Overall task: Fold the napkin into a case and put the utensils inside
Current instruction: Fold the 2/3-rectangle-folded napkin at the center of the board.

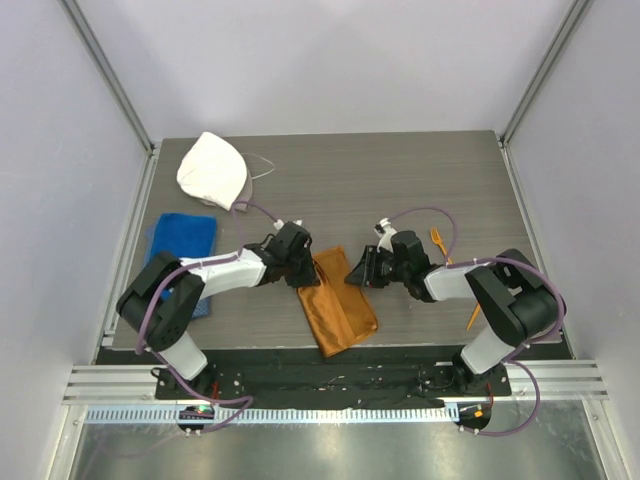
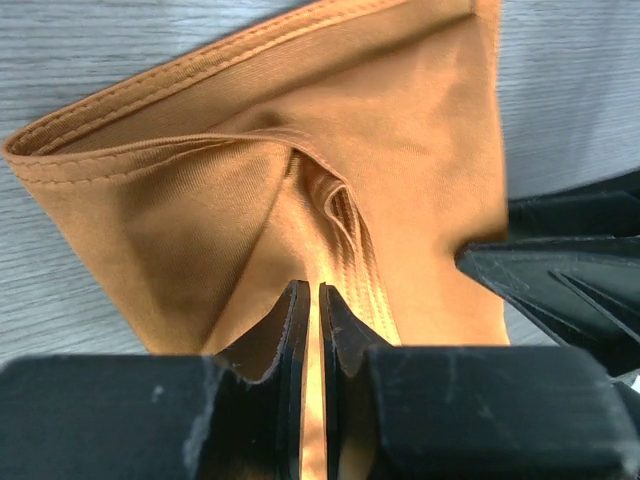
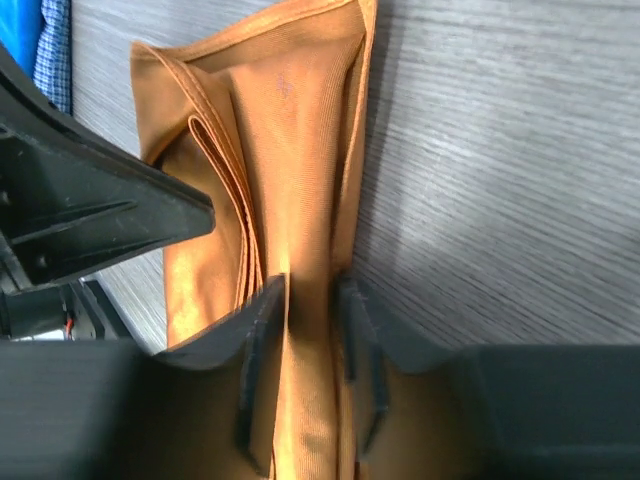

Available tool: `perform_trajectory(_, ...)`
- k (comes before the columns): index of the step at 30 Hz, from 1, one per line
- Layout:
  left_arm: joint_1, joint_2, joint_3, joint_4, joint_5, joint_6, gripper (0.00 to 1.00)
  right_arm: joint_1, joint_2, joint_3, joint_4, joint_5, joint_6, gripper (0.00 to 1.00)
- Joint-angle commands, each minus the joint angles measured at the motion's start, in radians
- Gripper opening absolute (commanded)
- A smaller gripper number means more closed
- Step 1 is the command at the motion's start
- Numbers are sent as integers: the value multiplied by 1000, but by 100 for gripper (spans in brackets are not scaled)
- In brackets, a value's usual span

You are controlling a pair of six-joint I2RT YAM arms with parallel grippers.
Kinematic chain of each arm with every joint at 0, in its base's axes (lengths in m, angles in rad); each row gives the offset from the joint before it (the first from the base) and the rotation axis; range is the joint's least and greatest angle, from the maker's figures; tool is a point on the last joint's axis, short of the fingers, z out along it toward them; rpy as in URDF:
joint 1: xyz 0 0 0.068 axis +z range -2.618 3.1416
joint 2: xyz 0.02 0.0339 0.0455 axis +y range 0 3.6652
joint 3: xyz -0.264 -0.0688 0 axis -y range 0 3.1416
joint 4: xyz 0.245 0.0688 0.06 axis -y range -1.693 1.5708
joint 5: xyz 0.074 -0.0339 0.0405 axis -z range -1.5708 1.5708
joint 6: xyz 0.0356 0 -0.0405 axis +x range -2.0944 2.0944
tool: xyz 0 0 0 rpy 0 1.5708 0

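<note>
The rust-orange napkin (image 1: 340, 310) lies folded in layers on the table's near middle, its far end raised between my two grippers. My left gripper (image 1: 303, 268) holds the cloth's left side. In the left wrist view its jaws (image 2: 308, 290) are pressed shut on a fold of the napkin (image 2: 200, 200). My right gripper (image 1: 357, 268) is at the right side. Its jaws (image 3: 312, 285) are closing on a doubled edge of the napkin (image 3: 300, 120). The orange fork (image 1: 437, 239) lies behind the right arm. The spoon's handle (image 1: 473, 317) shows by that arm's elbow, its bowl hidden.
A blue towel (image 1: 185, 240) lies at the left, partly under the left arm, and shows in the right wrist view (image 3: 45, 40). A white rounded cloth cap (image 1: 213, 170) sits at the back left. Grey walls and metal posts ring the table.
</note>
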Motion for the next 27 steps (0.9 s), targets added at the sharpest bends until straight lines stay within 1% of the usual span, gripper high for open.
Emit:
perform_trajectory(1, -5, 28, 15, 14, -32, -25, 12, 9, -8, -2, 1, -18, 19, 19)
perform_trajectory(3, -9, 38, 9, 31, -38, -33, 11, 15, -57, 2, -20, 2, 46, 12)
perform_trajectory(4, -11, 41, 0, 36, -41, -44, 10, 22, -77, 8, -32, 4, 51, 4)
perform_trajectory(6, -18, 54, -5, 50, -47, -53, 10, 31, -121, 25, -54, 8, 81, 1)
perform_trajectory(9, -26, 70, -10, 62, -47, -71, 9, 67, -148, 48, -63, 28, 149, 1)
perform_trajectory(12, -31, 64, -13, 74, -53, -85, 9, 138, -148, 78, -83, 102, 222, 1)
perform_trajectory(13, -34, 61, -11, 76, -56, -87, 9, 153, -127, 75, -62, 119, 253, 1)
perform_trajectory(14, -35, 59, -8, 74, -58, -85, 9, 195, -113, 61, -2, 136, 293, 1)
perform_trajectory(15, -34, 53, -8, 77, -60, -87, 9, 213, -99, 55, 21, 194, 357, 1)
perform_trajectory(16, -37, 48, -8, 79, -61, -87, 9, 233, -61, 47, 42, 220, 393, 1)
perform_trajectory(17, -35, 45, -10, 80, -61, -87, 9, 255, -44, 29, 100, 238, 423, 1)
perform_trajectory(18, -35, 35, -11, 80, -61, -87, 8, 264, -22, 16, 136, 254, 498, 1)
perform_trajectory(19, -37, 30, -13, 80, -61, -85, 8, 272, -10, -2, 182, 289, 525, 1)
perform_trajectory(20, -37, 22, -16, 80, -58, -85, 8, 281, 12, -33, 246, 310, 542, 1)
perform_trajectory(23, -37, -8, -33, 79, -52, -82, 8, 284, 27, -34, 234, 349, 533, 1)
perform_trajectory(27, -37, -45, -40, 53, -50, -74, 9, 284, 6, -28, 182, 380, 488, 1)
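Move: The right hand's open fingers already straddle the napkin's right edge, practically at the fingertips, with the napkin's middle about 3 cm to the left and 5 cm back. From the same hand, the fork lies roughly 19 cm to the right and 7 cm farther out. The left hand rests over the napkin's left part, that right edge about 6 cm to its right; the blue cloth lies some 29 cm to its left and 5 cm ahead. The right hand shuts its fingers on the napkin's right edge, then carries it in a low arch about 6 cm left and 3 cm back towards the left fingertips, rising some 4 to 5 cm midway and coming down again almost to its starting height while the wrist turns about 15 degrees clockwise and tips slightly down. The left hand, its fingers kept nearly shut, settles just under a centimetre lower onto the napkin beside the crease and drifts about a centimetre to its right, holding that side down. ##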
